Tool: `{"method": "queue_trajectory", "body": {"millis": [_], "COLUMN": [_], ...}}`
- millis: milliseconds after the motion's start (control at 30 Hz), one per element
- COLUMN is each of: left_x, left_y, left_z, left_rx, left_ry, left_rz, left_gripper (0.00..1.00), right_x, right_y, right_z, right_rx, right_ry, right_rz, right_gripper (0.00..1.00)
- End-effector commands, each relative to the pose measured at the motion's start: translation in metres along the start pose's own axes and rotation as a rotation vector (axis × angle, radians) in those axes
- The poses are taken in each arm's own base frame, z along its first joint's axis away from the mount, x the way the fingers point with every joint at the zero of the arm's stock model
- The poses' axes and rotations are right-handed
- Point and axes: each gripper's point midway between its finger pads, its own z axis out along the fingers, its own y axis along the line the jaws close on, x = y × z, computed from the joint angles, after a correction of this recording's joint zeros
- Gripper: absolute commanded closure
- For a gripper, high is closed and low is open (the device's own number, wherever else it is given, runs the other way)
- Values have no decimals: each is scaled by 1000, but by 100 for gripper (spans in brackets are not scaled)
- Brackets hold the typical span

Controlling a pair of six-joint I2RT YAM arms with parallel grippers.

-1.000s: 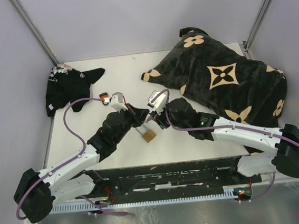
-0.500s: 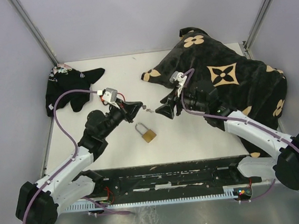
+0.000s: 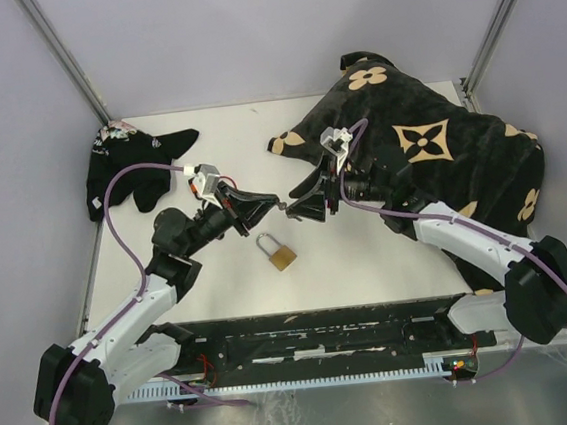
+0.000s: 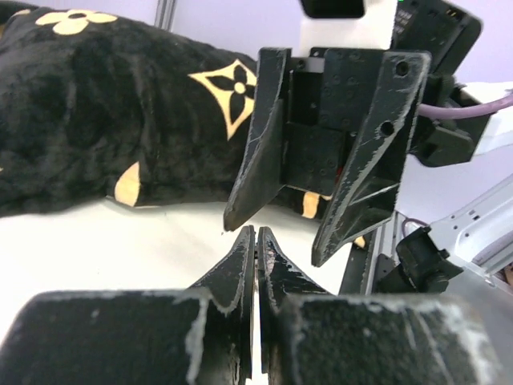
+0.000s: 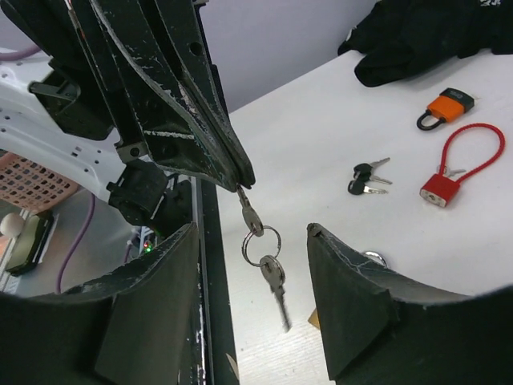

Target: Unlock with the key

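A brass padlock (image 3: 280,254) with a silver shackle lies on the white table (image 3: 227,148). Above and behind it my left gripper (image 3: 274,202) is shut on a small silver key (image 5: 250,217). A ring (image 5: 262,245) and a second key (image 5: 274,282) hang from that key. My right gripper (image 3: 299,209) faces the left one tip to tip. It is open, with its fingers (image 4: 365,160) on either side of the dangling keys and not touching them. In the left wrist view my left gripper's tips (image 4: 256,234) are pressed together, and the key is hidden there.
A large black cushion with tan flower monograms (image 3: 428,148) fills the right rear. A black garment (image 3: 133,162) lies at the left rear. On the table beyond the left arm are an orange padlock (image 5: 449,106), a red cable lock (image 5: 439,188) and black-headed keys (image 5: 365,178).
Both grippers have lifted away from the padlock, which now lies alone. The left gripper has kept the key. The right jaws have opened wider and moved up to the left tips.
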Motion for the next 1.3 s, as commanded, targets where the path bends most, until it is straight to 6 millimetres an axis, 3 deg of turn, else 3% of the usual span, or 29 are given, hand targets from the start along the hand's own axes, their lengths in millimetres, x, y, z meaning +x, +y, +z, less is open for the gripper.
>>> {"method": "queue_trajectory", "body": {"millis": [0, 233, 600, 967, 1267], "left_x": [-35, -40, -44, -47, -48], "left_y": [-25, -30, -29, -27, -24], "left_z": [3, 4, 5, 5, 6], "left_rx": [105, 122, 117, 104, 97], "left_ry": [-100, -120, -136, -162, -187], "left_rz": [6, -23, -43, -66, -109], "left_gripper": [97, 97, 97, 97, 97], "right_x": [-30, -32, -35, -33, -33], "right_y": [23, 30, 38, 39, 39], "right_z": [4, 6, 7, 8, 8], "right_rx": [-121, -180, -233, -255, -266], "right_ry": [-75, -83, -92, -90, -99], "right_rz": [-41, -17, -10, 1, 10], "right_gripper": [37, 45, 69, 79, 78]}}
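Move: The left hand already pinches one of two keys joined by a ring. The free key dangles about 3 cm to that hand's right and 4 cm below it. From the right hand, open and pointing left, the free key is about 1 cm farther left, 1 cm ahead and 2 cm lower. The gold padlock lies some 27 cm beneath, 4 cm left and 2 cm back of the right hand; the red cable lock lies about 11 cm left of it, 10 cm ahead and equally low. Upward about 2.5 cm, and drifting a little back and left, the right hand brings its fingertips in around the key ring and the top of the free key, swinging slightly counter-clockwise. Its wide-open fingers narrow to a small gap there. The left hand keeps its pinch on the other key and lifts it about 3.5 cm, easing back a little with a slight roll. ##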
